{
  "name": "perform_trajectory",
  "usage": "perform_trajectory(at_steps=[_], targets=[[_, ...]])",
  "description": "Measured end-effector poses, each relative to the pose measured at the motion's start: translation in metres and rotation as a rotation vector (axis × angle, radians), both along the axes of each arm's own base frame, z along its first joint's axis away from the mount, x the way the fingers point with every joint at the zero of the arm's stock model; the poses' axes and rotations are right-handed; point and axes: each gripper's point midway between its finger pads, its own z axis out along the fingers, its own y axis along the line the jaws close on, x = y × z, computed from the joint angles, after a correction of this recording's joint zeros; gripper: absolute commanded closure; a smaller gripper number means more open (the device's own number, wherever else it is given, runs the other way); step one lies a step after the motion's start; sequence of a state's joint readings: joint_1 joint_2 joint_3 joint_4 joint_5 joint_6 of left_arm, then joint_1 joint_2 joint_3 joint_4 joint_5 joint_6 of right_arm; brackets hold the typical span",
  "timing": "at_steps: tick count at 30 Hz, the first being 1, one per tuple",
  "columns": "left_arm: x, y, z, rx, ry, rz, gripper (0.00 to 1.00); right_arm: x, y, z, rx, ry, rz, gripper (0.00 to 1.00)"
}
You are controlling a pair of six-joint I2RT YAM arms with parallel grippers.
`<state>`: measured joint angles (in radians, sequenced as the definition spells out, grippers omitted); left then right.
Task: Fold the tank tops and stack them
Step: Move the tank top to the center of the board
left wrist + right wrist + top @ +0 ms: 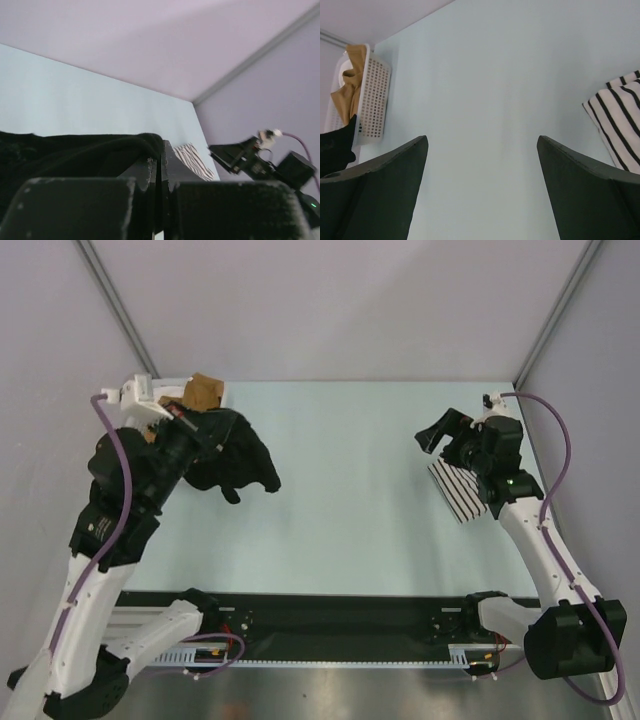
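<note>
The black tank top [236,458] hangs bunched above the far left of the table, and my left gripper [198,434] is shut on it. In the left wrist view the black cloth [75,152] drapes over the closed left gripper [161,150], pinched between its jaws. The striped tank top [455,490] lies folded on the right side of the table, partly under my right arm. It also shows as a striped fold [192,159] and as a striped edge [620,120]. My right gripper [437,430] hovers just beyond it, and in its own view the right gripper [482,142] is open and holds nothing.
A white perforated basket [148,393] stands at the far left corner with a tan cloth [204,391] in it. In the right wrist view the basket [372,102] and tan cloth [347,85] appear too. Grey walls enclose the table.
</note>
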<state>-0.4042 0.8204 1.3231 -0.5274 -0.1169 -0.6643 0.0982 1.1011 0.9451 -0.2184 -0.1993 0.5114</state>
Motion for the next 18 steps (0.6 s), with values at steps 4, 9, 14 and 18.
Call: perform_trajectory(at_steps=[4,9,14,18], targets=[[0.003,-0.051,0.052,-0.015,-0.039,-0.158,1.0,-0.004,0.017,0.003,0.009,-0.01,0.056,0.04],[-0.012,-0.128,0.098,-0.034,-0.103,-0.365,1.0,-0.007,0.027,0.004,0.017,-0.013,0.097,0.04],[-0.041,-0.156,0.093,0.0,-0.091,-0.434,1.0,-0.008,0.028,0.003,0.006,-0.015,0.106,0.04],[-0.05,-0.108,0.091,-0.009,-0.1,-0.315,1.0,-0.009,0.028,0.002,0.001,-0.012,0.116,0.04]])
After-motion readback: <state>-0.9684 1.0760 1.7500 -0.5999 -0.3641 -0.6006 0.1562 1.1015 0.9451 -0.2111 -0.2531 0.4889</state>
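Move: Right of the left hand by some 19 cm, about 7 cm ahead and 43 cm below, lies the board's centre, where the black tank top in its shut fingers is bound. From that hand the basket is roughly 17 cm ahead, 23 cm left and 37 cm down. From the right hand, the black tank top hangs some 37 cm left, 8 cm back and 7 cm higher; the folded striped tank top lies about 9 cm right, 3 cm back and 24 cm down. Swinging the black tank top fast to the right, the left hand keeps its pinch, sweeps about 15 cm while climbing 10 cm and turning some 25 degrees clockwise, draws back a little, then reverses about 5 cm to the left, still high. The right hand, open and empty, eases about 3 cm left towards the cloth and waits. ##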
